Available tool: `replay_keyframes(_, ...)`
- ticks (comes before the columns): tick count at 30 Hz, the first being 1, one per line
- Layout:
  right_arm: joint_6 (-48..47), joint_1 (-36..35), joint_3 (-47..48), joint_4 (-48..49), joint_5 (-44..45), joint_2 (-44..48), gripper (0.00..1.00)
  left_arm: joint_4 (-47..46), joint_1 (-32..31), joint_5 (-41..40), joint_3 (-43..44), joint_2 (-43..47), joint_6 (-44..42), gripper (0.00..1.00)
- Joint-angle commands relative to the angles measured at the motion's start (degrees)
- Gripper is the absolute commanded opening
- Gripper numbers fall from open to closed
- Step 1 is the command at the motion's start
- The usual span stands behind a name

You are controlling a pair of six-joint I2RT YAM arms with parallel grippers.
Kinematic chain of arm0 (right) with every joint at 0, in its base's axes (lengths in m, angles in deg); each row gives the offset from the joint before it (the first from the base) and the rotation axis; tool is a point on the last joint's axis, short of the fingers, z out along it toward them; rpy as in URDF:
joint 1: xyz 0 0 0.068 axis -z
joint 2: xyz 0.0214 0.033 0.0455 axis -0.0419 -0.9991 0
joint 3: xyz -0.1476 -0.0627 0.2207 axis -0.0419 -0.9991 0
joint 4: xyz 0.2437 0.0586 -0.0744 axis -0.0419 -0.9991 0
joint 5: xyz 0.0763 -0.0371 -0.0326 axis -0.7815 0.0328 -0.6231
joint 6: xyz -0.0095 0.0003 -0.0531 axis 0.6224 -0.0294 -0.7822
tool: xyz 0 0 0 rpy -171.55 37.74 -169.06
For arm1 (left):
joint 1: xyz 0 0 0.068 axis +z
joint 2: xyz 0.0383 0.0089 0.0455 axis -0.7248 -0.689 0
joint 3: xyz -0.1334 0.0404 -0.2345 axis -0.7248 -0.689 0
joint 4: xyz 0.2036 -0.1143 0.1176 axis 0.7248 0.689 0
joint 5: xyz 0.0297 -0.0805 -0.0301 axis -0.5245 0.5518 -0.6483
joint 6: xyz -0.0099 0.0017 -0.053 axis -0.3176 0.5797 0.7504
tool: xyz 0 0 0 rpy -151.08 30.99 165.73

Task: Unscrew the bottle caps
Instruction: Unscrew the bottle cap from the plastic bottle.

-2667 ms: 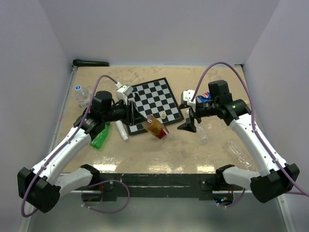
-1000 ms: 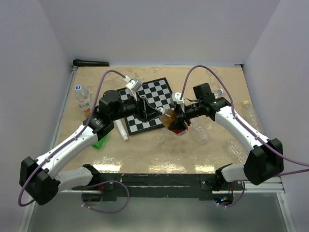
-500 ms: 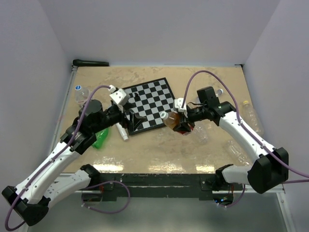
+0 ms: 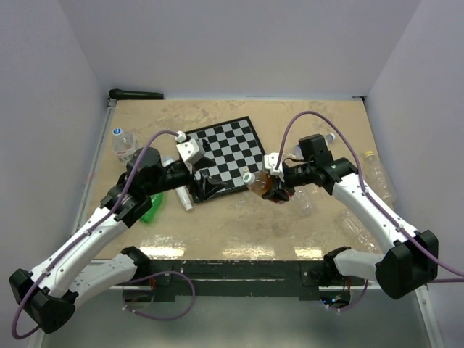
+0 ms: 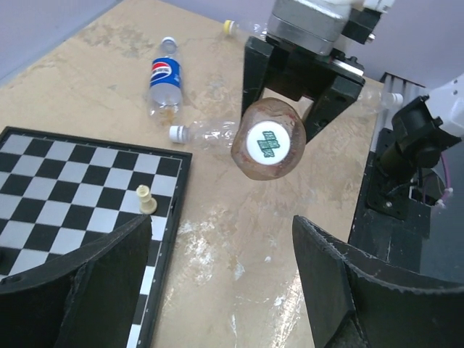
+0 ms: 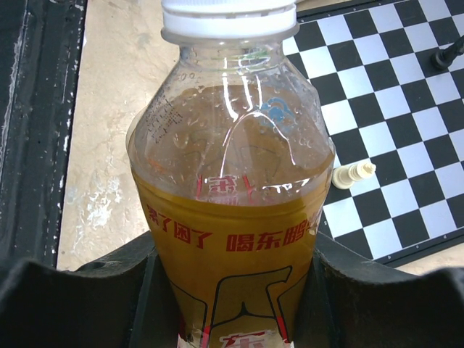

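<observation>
An amber drink bottle (image 4: 262, 184) with a yellow label (image 6: 230, 254) hangs tilted over the table, and my right gripper (image 4: 274, 188) (image 6: 232, 297) is shut on its body. Its white bottle cap (image 4: 249, 176) (image 6: 228, 18) (image 5: 270, 143) sits on the neck and points towards the left arm. My left gripper (image 4: 206, 186) (image 5: 221, 243) stands open a short way left of the cap, apart from it, with only bare table between its fingers (image 5: 341, 283).
A chessboard (image 4: 228, 148) lies at centre with a cream piece (image 5: 146, 199) (image 6: 353, 174). A green bottle (image 4: 151, 206) and a clear bottle (image 4: 125, 145) lie left. A Pepsi bottle (image 5: 165, 80) and clear bottles (image 5: 206, 134) (image 4: 360, 225) (image 4: 378, 174) lie right.
My left gripper, which was at the bottle's cap a second ago, has opened and drawn back to the left. The right gripper keeps hold of the bottle, now shifted slightly right.
</observation>
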Motion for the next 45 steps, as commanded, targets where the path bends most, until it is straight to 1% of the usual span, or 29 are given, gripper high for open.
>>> replay_keyframes(1,-2.1,0.0,-0.4,0.9,0.5,0.7,0.09,-7.7,-0.5,7.4,-2.5,-0.4,-2.4,0.82)
replay_keyframes(3,-2.6,0.0,-0.4,0.8,0.9,0.6,0.09,-10.9,-0.7,8.6,-3.9,-1.0,-2.1,0.82)
replay_keyframes(7,-2.7,0.0,-0.2,0.5,1.0,0.5,0.08,-13.9,-1.4,8.9,-5.3,-2.7,-2.1,0.81)
replay_keyframes(10,-2.8,0.0,-0.3,0.4,1.0,0.4,0.08,-16.6,-2.4,9.1,-5.6,-4.2,-1.2,0.75)
replay_keyframes(13,-2.9,0.0,-0.2,0.1,0.9,0.1,0.08,-18.1,-3.4,7.7,-4.8,-6.6,-0.3,0.7)
replay_keyframes(18,-3.3,0.0,-0.1,-0.4,0.8,-0.4,0.08,-21.1,-4.6,6.0,-3.2,-9.5,0.2,0.68)
replay_keyframes(25,-3.1,0.0,-0.1,-0.4,0.8,-0.7,0.08,-20.7,-5.5,7.3,0.6,-13.5,-1.0,0.64)
replay_keyframes(33,-3.2,0.0,0.0,-0.5,0.5,-1.1,0.08,-20.3,-5.9,10.8,1.5,-15.5,-1.2,0.5)
replay_keyframes(38,-3.2,0.0,0.1,-0.7,0.4,-1.3,0.08,-20.9,-6.3,11.4,1.8,-16.3,-0.5,0.48)
replay_keyframes(43,-3.0,0.0,0.1,-0.7,0.4,-1.3,0.08,-21.4,-6.5,11.8,2.2,-16.6,-0.1,0.42)
replay_keyframes(45,-3.0,0.0,0.0,-0.6,0.4,-1.4,0.08,-21.6,-6.5,11.9,2.3,-16.8,0.2,0.38)
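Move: About 9 cm to the left hand's right, roughly 1 cm ahead and 4 cm below, is the white cap of the amber bottle. From the left hand, the white chess piece stands some 17 cm ahead, 8 cm right and 26 cm below; the chessboard's middle is about 22 cm ahead, 1 cm right and 28 cm below. The right hand still grips the bottle's body, with the cap about 7 cm left, 2 cm ahead and 7 cm above it. Travelling rightward about 8 cm and sinking some 3 cm, mostly early on, the left hand brings its fingertips to either side of the bottle cap. Its wrist swings clockwise about 15 degrees, lining up more squarely with the cap, while its wide-open fingers close to about half their gap. The right hand keeps its grip on the bottle and holds it nearly still, settling about 1 cm. ##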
